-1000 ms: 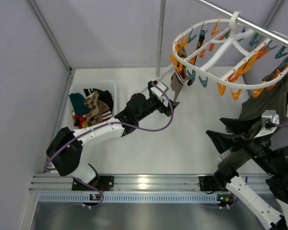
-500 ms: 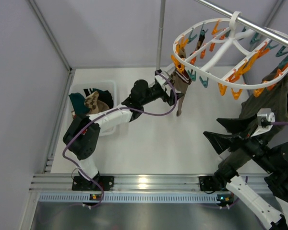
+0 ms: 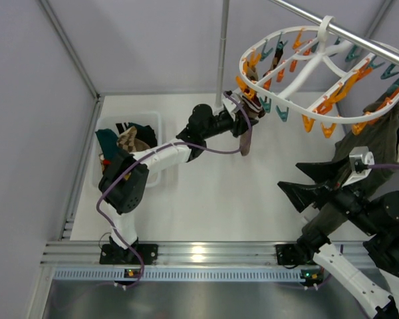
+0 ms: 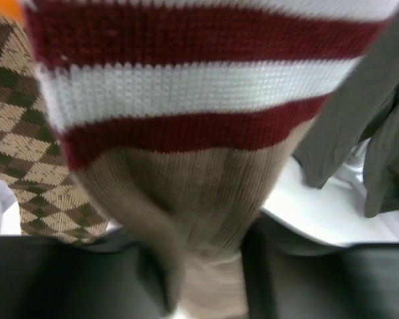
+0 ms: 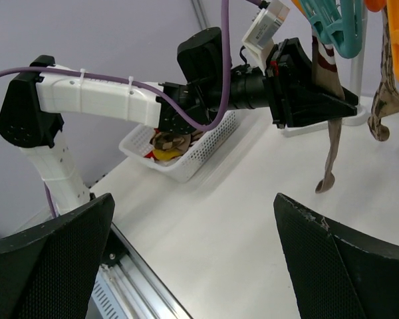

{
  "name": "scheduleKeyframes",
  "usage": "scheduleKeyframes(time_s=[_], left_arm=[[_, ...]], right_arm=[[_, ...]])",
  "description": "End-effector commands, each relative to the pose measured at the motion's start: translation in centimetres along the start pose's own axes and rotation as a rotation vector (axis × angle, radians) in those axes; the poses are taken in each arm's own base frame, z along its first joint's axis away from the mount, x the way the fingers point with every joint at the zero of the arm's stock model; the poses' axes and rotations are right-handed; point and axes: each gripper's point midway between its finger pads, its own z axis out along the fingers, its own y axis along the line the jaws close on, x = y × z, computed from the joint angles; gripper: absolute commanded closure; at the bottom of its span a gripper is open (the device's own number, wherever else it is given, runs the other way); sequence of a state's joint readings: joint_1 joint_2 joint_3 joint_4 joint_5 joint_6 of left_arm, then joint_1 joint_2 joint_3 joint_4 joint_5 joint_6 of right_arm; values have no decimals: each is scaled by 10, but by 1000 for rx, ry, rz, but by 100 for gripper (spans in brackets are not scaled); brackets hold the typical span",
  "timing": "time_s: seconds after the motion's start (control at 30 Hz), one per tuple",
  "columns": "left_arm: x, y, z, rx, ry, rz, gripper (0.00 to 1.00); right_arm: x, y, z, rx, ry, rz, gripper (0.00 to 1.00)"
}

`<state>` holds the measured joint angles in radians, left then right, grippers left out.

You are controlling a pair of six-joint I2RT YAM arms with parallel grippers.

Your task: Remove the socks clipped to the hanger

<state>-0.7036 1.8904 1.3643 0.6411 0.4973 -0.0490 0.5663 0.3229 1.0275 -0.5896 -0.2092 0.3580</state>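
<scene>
The white oval hanger (image 3: 299, 78) with orange and teal clips hangs from a rail at the upper right. A tan sock with red and white stripes (image 3: 245, 141) hangs from a clip at its left rim. My left gripper (image 3: 245, 121) is shut on this sock just below the clip. In the left wrist view the sock (image 4: 206, 199) fills the frame between my fingers (image 4: 146, 279), and an argyle sock (image 4: 13, 153) hangs beside it. The right wrist view shows the sock (image 5: 332, 156) and the left gripper (image 5: 342, 113). My right gripper (image 3: 292, 176) is open and empty, low at the right.
A white basket (image 3: 153, 119) holding several socks stands at the back left; it also shows in the right wrist view (image 5: 206, 149). A dark green garment (image 3: 376, 143) hangs at the right. The metal rail (image 3: 359, 36) and an upright pole (image 3: 221, 53) stand behind.
My left arm has stretched up and right along the striped sock, towards the clip at the hanger's rim. The right gripper has crept slightly left.
</scene>
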Motion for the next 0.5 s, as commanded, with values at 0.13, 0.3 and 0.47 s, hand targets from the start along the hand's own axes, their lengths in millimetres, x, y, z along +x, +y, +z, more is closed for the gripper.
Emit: scheduleKeyframes(time_s=[0.13, 0.3, 0.47], left_arm=[[-42, -10, -16, -81, -110, -15, 99], [-61, -22, -37, -217, -150, -65, 100], [-57, -62, -48, -287, -146, -74, 100]], right_arm=[[-16, 13, 11, -73, -33, -33, 1], [-33, 25, 12, -111, -55, -37, 0], [-54, 38, 18, -157, -61, -51, 1]])
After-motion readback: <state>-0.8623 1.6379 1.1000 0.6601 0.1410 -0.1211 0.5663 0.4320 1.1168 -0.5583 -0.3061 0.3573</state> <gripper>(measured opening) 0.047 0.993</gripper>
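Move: The striped sock's middle hangs right at the left hand's pads, between its half-closed fingers. The orange clip holding its cuff is about 5 cm ahead, 2 cm left and 12 cm up. An argyle sock hangs some 11 cm ahead, 3 cm right and 5 cm up, and an empty teal clip about 2 cm ahead, 5 cm right and 12 cm up. From the right hand the striped sock is roughly 20 cm ahead, 11 cm left and 8 cm lower. The left fingers shut and pinch the striped sock below its stripes, then the hand draws it back, away from the argyle sock, by about 6 cm, gathering speed, rising slightly only at the end and swinging some 10 degrees counter-clockwise. The empty right hand, still wide open, lifts roughly 2.5 cm and eases 2 cm left. ##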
